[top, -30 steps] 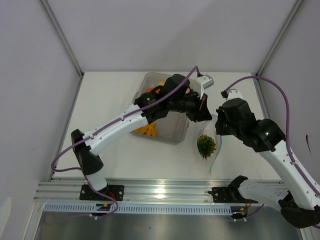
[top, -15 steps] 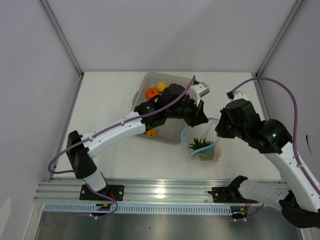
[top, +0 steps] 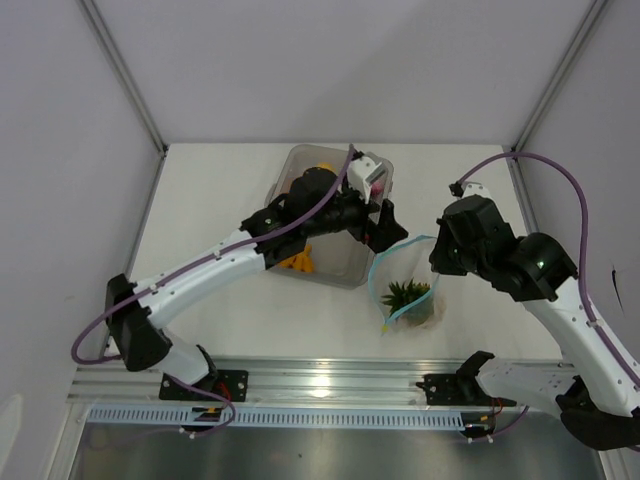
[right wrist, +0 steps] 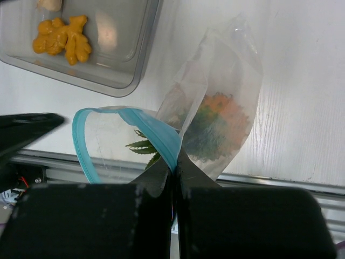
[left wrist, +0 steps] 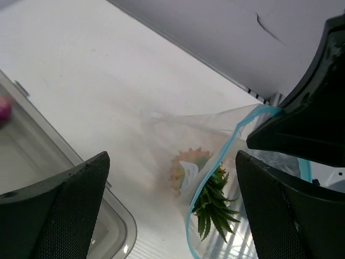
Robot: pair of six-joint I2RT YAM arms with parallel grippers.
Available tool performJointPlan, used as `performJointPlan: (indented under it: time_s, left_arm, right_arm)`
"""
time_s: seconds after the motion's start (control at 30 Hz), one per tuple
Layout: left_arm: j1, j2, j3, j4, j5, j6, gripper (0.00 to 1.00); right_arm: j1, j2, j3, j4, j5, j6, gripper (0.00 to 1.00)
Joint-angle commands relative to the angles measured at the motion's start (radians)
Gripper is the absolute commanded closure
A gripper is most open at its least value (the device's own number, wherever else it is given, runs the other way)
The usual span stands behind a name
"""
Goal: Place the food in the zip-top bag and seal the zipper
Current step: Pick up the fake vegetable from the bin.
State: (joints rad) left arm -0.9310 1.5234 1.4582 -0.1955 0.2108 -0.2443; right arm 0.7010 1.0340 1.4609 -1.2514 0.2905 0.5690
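Note:
The clear zip-top bag (top: 408, 288) hangs open on the table right of the tray, its light blue zipper (top: 385, 262) forming a loop. Inside it lie a green leafy sprig (top: 405, 293) and an orange piece, also seen in the right wrist view (right wrist: 218, 110). My right gripper (right wrist: 176, 162) is shut on the zipper strip (right wrist: 156, 129) and holds the bag's mouth up. My left gripper (top: 385, 222) is open and empty, just left of the bag mouth, over the tray's right edge. In the left wrist view the bag (left wrist: 215, 178) lies between the fingers (left wrist: 280, 216).
A rigid clear tray (top: 352, 262) stands at the back middle. It holds orange bits (right wrist: 62, 40), a beige bit (right wrist: 49, 4), a yellow piece (top: 323, 168) and a purple piece (left wrist: 3, 108). White walls close in left, right and behind.
My left gripper has drawn back left from the bag mouth towards the tray, open and empty. The bag has opened wider and now shows the sprig inside. The right gripper kept its hold.

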Motion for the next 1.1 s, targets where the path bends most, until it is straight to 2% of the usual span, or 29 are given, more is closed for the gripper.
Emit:
performJointPlan:
  time_s: [0.0, 0.17, 0.27, 0.37, 0.5, 0.63, 0.9, 1.07]
  left_arm:
    - [0.033, -0.135, -0.038, 0.123, -0.086, 0.022, 0.0]
    - [0.124, -0.131, -0.009, 0.059, -0.125, 0.036, 0.01]
    - [0.214, -0.056, 0.057, -0.042, -0.102, 0.013, 0.0]
    - [0.276, 0.09, 0.229, -0.206, -0.097, 0.039, 0.02]
    - [0.316, 0.259, 0.344, -0.324, -0.143, 0.088, 0.03]
    - [0.35, 0.363, 0.367, -0.321, -0.165, 0.106, 0.05]
    - [0.409, 0.492, 0.407, -0.332, -0.102, 0.066, 0.05]
    - [0.42, 0.557, 0.446, -0.375, -0.172, 0.023, 0.06]
  right_arm:
    - [0.005, 0.015, 0.052, 0.003, 0.038, 0.011, 1.0]
    - [0.003, 0.035, 0.058, 0.006, 0.038, 0.008, 1.0]
    - [0.003, 0.043, 0.056, 0.012, 0.027, 0.005, 1.0]
    - [0.003, 0.044, 0.055, 0.02, 0.021, 0.003, 1.0]
    - [0.003, 0.057, 0.055, 0.029, 0.012, -0.003, 1.0]
    - [0.003, 0.06, 0.055, 0.03, 0.004, -0.008, 1.0]
    - [0.003, 0.07, 0.049, 0.059, -0.014, -0.018, 1.0]
    - [0.003, 0.104, 0.061, 0.075, -0.036, -0.032, 1.0]
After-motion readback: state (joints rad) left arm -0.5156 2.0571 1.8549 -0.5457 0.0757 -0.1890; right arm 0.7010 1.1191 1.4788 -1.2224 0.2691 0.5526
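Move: The white fake vegetable in the bin lies roughly 31 cm ahead of the empty, open left hand, about 15 cm to its left and 29 cm below. The orange pumpkin is some 4 cm to the left of the vegetable and 3 cm beyond it, the lemon about 8 cm straight beyond it, and the red onion 13 cm to its right and 3 cm farther out. From the right hand, the vegetable lies about 37 cm ahead, 21 cm left and 26 cm below. Forward some 22 cm and to the left, the left hand leaves the bag's mouth in an arc, first rising about 6 cm, then dropping steeply over the bin towards the white vegetable. Its wide-open fingers swing counter-clockwise about 30 degrees and tip more steeply down, touching nothing. The right hand keeps pinching the bag's rim and eases a little forward and left. ##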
